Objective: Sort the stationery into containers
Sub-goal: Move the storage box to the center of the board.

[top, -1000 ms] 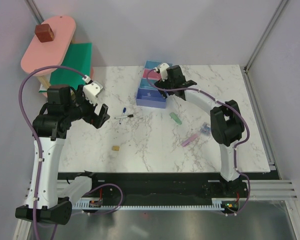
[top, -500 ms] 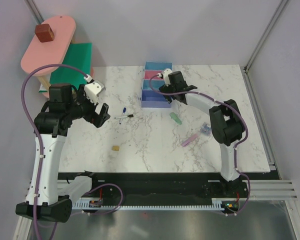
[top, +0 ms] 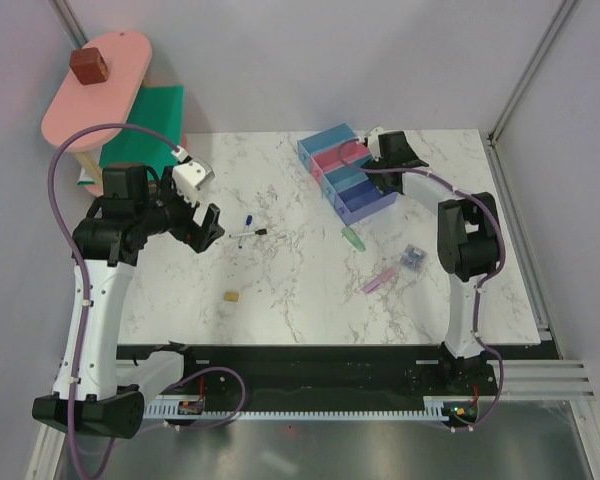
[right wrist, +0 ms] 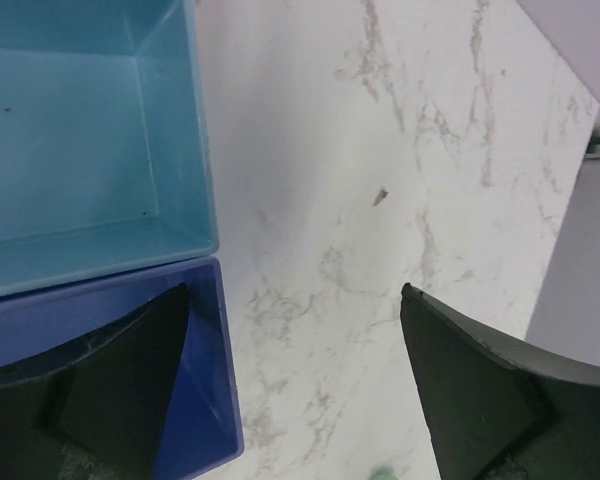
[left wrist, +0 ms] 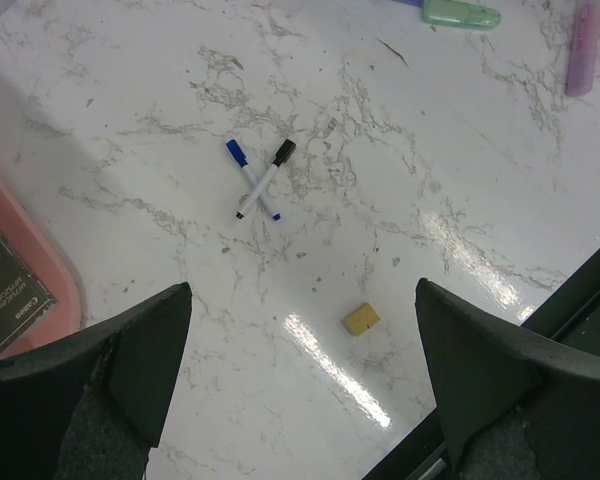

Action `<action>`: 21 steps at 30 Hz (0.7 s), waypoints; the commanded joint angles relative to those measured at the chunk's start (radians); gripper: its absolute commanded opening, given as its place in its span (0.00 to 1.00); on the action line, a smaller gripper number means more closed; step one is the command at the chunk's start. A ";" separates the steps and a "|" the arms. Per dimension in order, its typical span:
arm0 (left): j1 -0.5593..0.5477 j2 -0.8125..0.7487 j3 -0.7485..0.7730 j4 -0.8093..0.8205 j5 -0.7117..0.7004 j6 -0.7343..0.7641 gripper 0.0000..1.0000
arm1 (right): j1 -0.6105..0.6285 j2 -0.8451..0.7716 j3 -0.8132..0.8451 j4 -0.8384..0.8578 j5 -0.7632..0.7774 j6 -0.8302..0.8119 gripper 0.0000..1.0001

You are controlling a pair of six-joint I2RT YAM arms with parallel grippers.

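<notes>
The containers (top: 352, 174) are a diagonal row of four joined bins at the back: blue, pink, light blue (right wrist: 80, 140) and purple-blue (right wrist: 110, 360). My right gripper (top: 378, 152) hangs open at their right side. In its wrist view the right gripper (right wrist: 295, 300) has one finger over the purple-blue bin and that bin's wall between the fingers. The stationery lies loose: two crossed markers (left wrist: 260, 180), a tan block (left wrist: 361, 319), a mint-green piece (top: 352, 238), a pink-lilac bar (top: 380, 280) and a purple-blue bundle (top: 412, 257). My left gripper (left wrist: 302, 330) hovers open and empty over the table left of the markers.
A pink-and-green tiered shelf (top: 95, 95) with a brown cube (top: 88, 65) on top stands at the back left; its pink edge (left wrist: 20, 290) shows beside my left fingers. The table's dark front edge (left wrist: 580, 290) runs close to the tan block.
The row of bins has swung from nearly straight to diagonal and shifted right, along with my right gripper, which moved right and back. The left arm has hardly moved.
</notes>
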 commanded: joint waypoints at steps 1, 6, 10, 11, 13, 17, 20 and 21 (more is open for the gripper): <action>-0.005 0.001 0.001 0.039 0.034 0.013 1.00 | -0.032 0.054 0.115 -0.009 0.050 -0.105 0.94; -0.005 -0.007 -0.017 0.040 0.031 0.016 1.00 | -0.032 -0.024 0.173 -0.149 -0.131 -0.105 0.94; -0.005 -0.001 -0.030 0.042 0.044 0.010 1.00 | -0.023 -0.079 0.238 -0.252 -0.203 -0.096 0.95; -0.005 0.002 -0.028 0.043 0.049 0.010 1.00 | -0.021 -0.084 0.259 -0.287 -0.217 -0.088 0.94; -0.006 0.004 -0.025 0.051 0.057 0.003 1.00 | -0.021 -0.080 0.321 -0.314 -0.260 -0.045 0.95; -0.009 0.010 -0.031 0.062 0.058 -0.004 1.00 | 0.011 0.001 0.426 -0.315 -0.278 0.025 0.94; -0.009 0.010 -0.036 0.063 0.047 0.001 1.00 | 0.054 0.092 0.500 -0.284 -0.245 0.065 0.94; -0.009 0.008 -0.036 0.065 0.043 0.003 1.00 | 0.070 0.118 0.521 -0.278 -0.239 0.079 0.94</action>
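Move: The storage box, its right wall just inside the right hand's open left finger, has its middle about 16 cm to the left of that hand, some 3 cm farther out and about 2 cm lower. The green highlighter lies roughly 19 cm back and 15 cm left of the right hand, the small clear box some 25 cm back and 4 cm right. From the left hand, the storage box is about 31 cm ahead, 34 cm right and 24 cm below. The storage box's right wall gets a last short drag from the right hand's left finger, hooked inside the dark blue compartment, as the hand goes under 2 cm right and forward. The hand then reverses, rising some 11 cm and swinging about 7 cm left, lastly a little forward, over the box's right side; the wrist turns some 15 degrees, partly counter-clockwise, with fingers staying open and coming free of the box. ##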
